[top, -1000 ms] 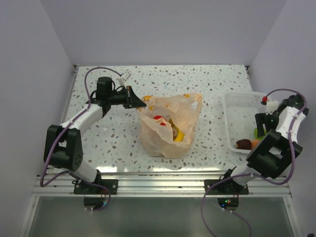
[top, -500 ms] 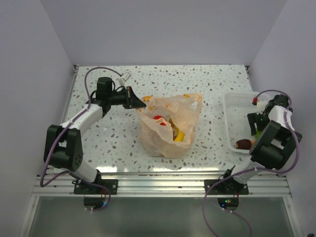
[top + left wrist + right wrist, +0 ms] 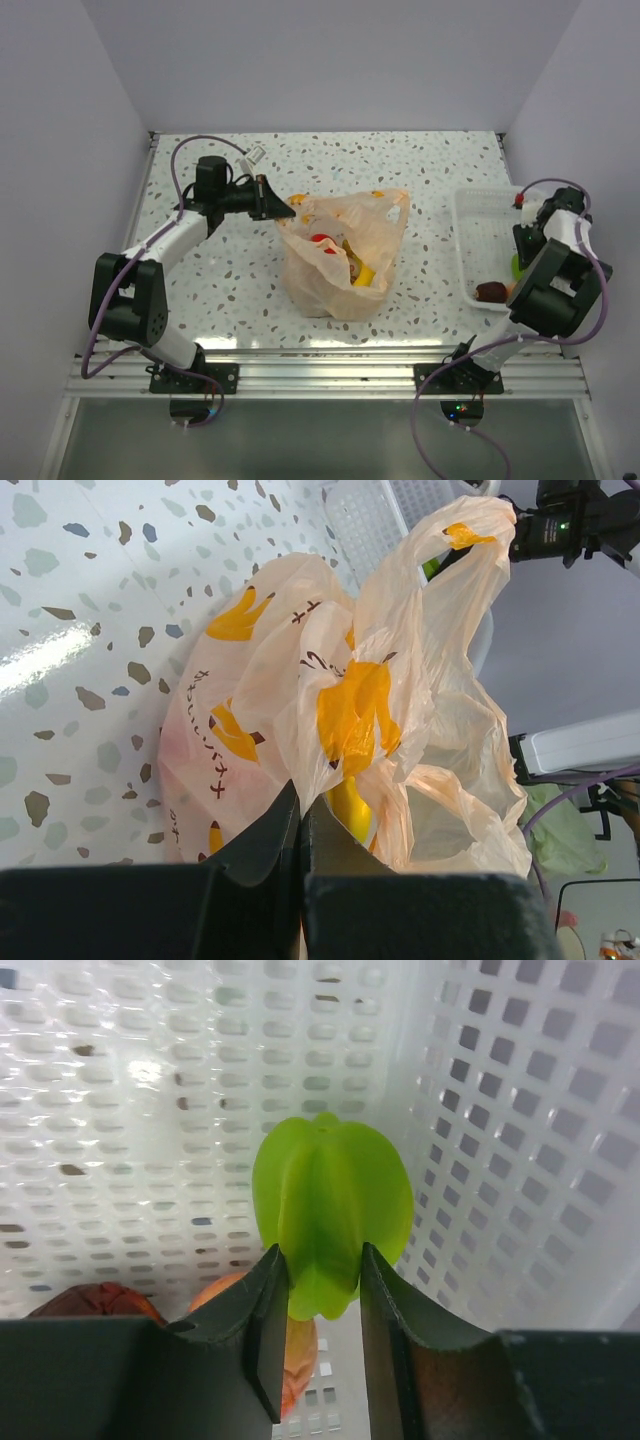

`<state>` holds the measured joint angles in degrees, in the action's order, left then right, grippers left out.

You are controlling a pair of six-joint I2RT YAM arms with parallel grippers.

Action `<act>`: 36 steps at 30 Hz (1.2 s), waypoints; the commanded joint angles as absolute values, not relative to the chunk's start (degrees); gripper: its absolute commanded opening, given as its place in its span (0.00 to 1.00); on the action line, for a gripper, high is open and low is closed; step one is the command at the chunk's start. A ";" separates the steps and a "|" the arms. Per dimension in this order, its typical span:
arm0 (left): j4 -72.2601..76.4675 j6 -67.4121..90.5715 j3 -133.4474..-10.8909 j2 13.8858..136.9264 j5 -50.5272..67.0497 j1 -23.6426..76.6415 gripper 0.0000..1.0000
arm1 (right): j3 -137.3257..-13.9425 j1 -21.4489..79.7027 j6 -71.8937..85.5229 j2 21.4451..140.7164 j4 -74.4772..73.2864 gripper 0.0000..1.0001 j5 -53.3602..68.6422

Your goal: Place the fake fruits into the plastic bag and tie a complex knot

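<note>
The plastic bag (image 3: 345, 255) stands mid-table with its mouth open; a yellow banana bunch (image 3: 362, 272) and a red fruit (image 3: 320, 240) lie inside. My left gripper (image 3: 280, 207) is shut on the bag's left rim and holds it up; in the left wrist view my left gripper (image 3: 302, 800) pinches the bag (image 3: 300, 680), with the banana (image 3: 348, 805) just behind. My right gripper (image 3: 322, 1260) is down in the white basket (image 3: 150, 1110), shut on the green fruit (image 3: 330, 1210). An orange fruit (image 3: 300, 1345) and a dark maroon piece (image 3: 95, 1302) lie beneath it.
The white perforated basket (image 3: 480, 215) sits at the table's right edge, with the maroon piece (image 3: 491, 291) and the green fruit (image 3: 516, 265) in its near corner. Grey walls close the table on three sides. The speckled tabletop (image 3: 230, 280) lies left of the bag.
My right arm has folded inward and turned its wrist over the basket's near right corner, around the green fruit. My left arm and the bag have not moved.
</note>
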<state>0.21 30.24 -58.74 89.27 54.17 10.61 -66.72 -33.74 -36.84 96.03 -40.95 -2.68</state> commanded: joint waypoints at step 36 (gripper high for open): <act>-3.08 25.93 -61.08 87.80 54.23 10.20 0.00 | -86.30 22.42 -9.56 74.81 -48.24 0.97 22.60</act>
<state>-3.95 27.35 -60.07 89.27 53.91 10.61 -81.69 23.18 -8.51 79.24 -50.28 27.86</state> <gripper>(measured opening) 0.019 0.938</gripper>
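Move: The right hand, low in the basket, already grips the green fruit. The plastic bag's mouth lies some 44 cm to its left, about level front to back and 7 cm higher, with the yellow banana inside roughly 5 cm back of the mouth. The dark red fruit is about 8 cm left and 7 cm back of the hand, the peach 3 cm left and 8 cm back. From the left hand the mouth is some 15 cm right, 4 cm back and 7 cm below. Lift the right gripper with the green fruit steeply out of the basket, about 30 cm, easing forward at first, then swing it fast some 42 cm left to the bag. Sink about 13 cm towards the mouth, turning the hand some 45 degrees counter-clockwise and rolling its left side up on the way, and open the fingers wide to let go. Keep the left gripper pinching the bag's rim. ##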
